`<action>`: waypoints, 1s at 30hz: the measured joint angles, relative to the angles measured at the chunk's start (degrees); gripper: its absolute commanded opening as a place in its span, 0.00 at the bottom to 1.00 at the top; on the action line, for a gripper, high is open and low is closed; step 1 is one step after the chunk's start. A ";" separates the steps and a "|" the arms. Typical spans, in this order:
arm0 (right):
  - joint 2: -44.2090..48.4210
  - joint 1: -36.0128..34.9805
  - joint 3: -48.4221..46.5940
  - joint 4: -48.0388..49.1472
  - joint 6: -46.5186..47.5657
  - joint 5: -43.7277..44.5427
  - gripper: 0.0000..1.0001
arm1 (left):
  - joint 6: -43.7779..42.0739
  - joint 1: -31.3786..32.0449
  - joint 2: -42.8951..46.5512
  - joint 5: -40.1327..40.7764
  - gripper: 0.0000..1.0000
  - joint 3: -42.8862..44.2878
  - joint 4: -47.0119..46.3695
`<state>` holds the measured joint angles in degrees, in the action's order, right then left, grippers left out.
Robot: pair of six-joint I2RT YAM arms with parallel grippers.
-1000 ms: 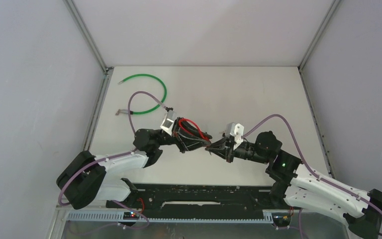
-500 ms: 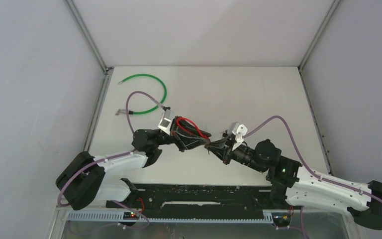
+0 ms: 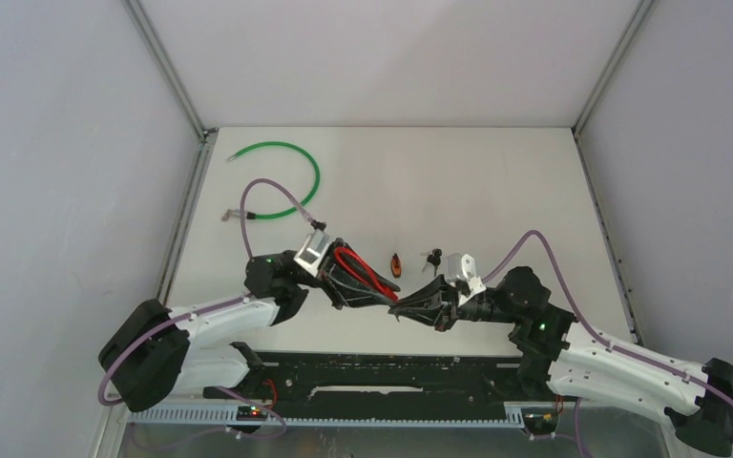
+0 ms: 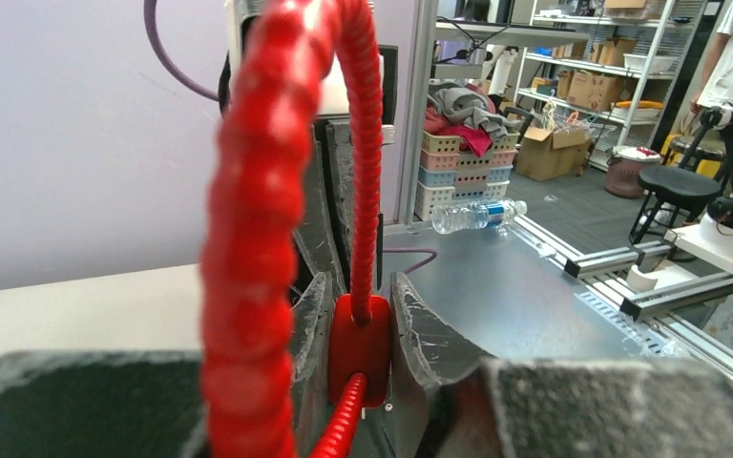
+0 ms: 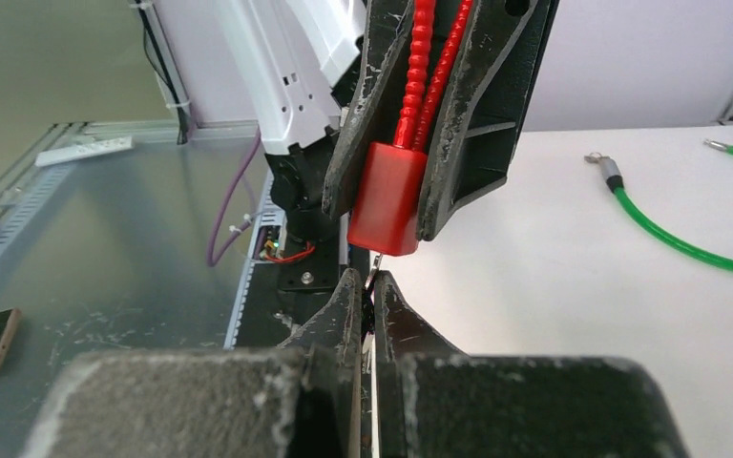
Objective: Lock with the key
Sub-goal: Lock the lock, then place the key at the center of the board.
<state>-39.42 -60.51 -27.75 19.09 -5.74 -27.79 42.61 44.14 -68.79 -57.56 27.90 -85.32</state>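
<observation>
The red lock body [image 4: 360,348] is clamped between my left gripper's [image 4: 359,298] fingers, and its red ribbed cable [image 4: 267,191] loops up in front of the camera. From above, the left gripper [image 3: 380,292] holds the lock's cable [image 3: 358,267] over the near middle of the table. My right gripper [image 5: 367,282] is shut on a thin metal key [image 5: 373,267]. The key's tip meets the underside of the lock body [image 5: 388,196]. In the top view the right gripper [image 3: 408,307] points left at the lock, tip to tip with the left one.
A bunch of spare keys [image 3: 431,258] and a small orange piece [image 3: 396,264] lie on the white table just behind the grippers. A green cable [image 3: 291,181] curls at the back left, also seen as the green cable [image 5: 678,239] from the right wrist. The frame rail [image 3: 391,367] runs along the near edge.
Both grippers, still meeting tip to tip, have moved toward the near edge. This uncovered the spare keys and the orange piece. The right arm raised its gripper slightly.
</observation>
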 measured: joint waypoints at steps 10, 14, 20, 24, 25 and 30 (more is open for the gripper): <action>-3.87 -0.79 -1.90 -3.89 -3.02 18.40 0.00 | -1.73 -2.23 -0.22 6.71 0.00 0.00 -0.04; -9.51 -2.43 -4.20 -9.46 -1.29 38.64 0.00 | -1.68 -2.38 -1.33 10.47 0.00 0.00 -0.72; -10.27 -3.58 -4.20 -14.58 0.26 47.04 0.00 | -1.44 -3.23 -1.66 11.96 0.00 0.00 -0.81; -11.04 0.20 -4.24 -16.79 -0.81 44.59 0.01 | 0.68 -6.97 -1.62 13.55 0.00 -0.20 -0.96; -11.67 2.54 -4.31 -17.84 -1.84 42.80 0.04 | 1.25 -8.07 -1.55 14.21 0.00 -0.55 -1.01; -17.51 16.79 -4.35 -22.03 -7.93 33.48 0.52 | 4.63 -14.78 -0.63 16.74 0.00 -4.94 -0.92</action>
<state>-56.93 -43.72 -32.10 -2.94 -13.67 5.69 47.24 29.36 -69.43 -40.82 22.96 -86.24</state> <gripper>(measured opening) 0.268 0.261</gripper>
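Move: My right hand pinches the small silver keys, one key's end at the red lock, whose body lies about 3 cm to the left of that hand, 1 cm ahead and 3 cm up. From it the black keys on the table are some 25 cm ahead, 10 cm right and 27 cm below; the orange clamp is about 24 cm ahead, 2 cm right. From my left hand, holding the lock, the black keys lie roughly 25 cm ahead, 13 cm right and 31 cm below. I take the silver keys away from the lock with my right hand, swinging about 17 cm forward, 14 down and 8 right towards the black keys, easing off midway. The wrist turns some 50 degrees clockwise and tips down, and only at the end do the fingers part and let go. My left hand keeps its grip on the lock and draws 11 cm forward, later also left, turning counter-clockwise. ##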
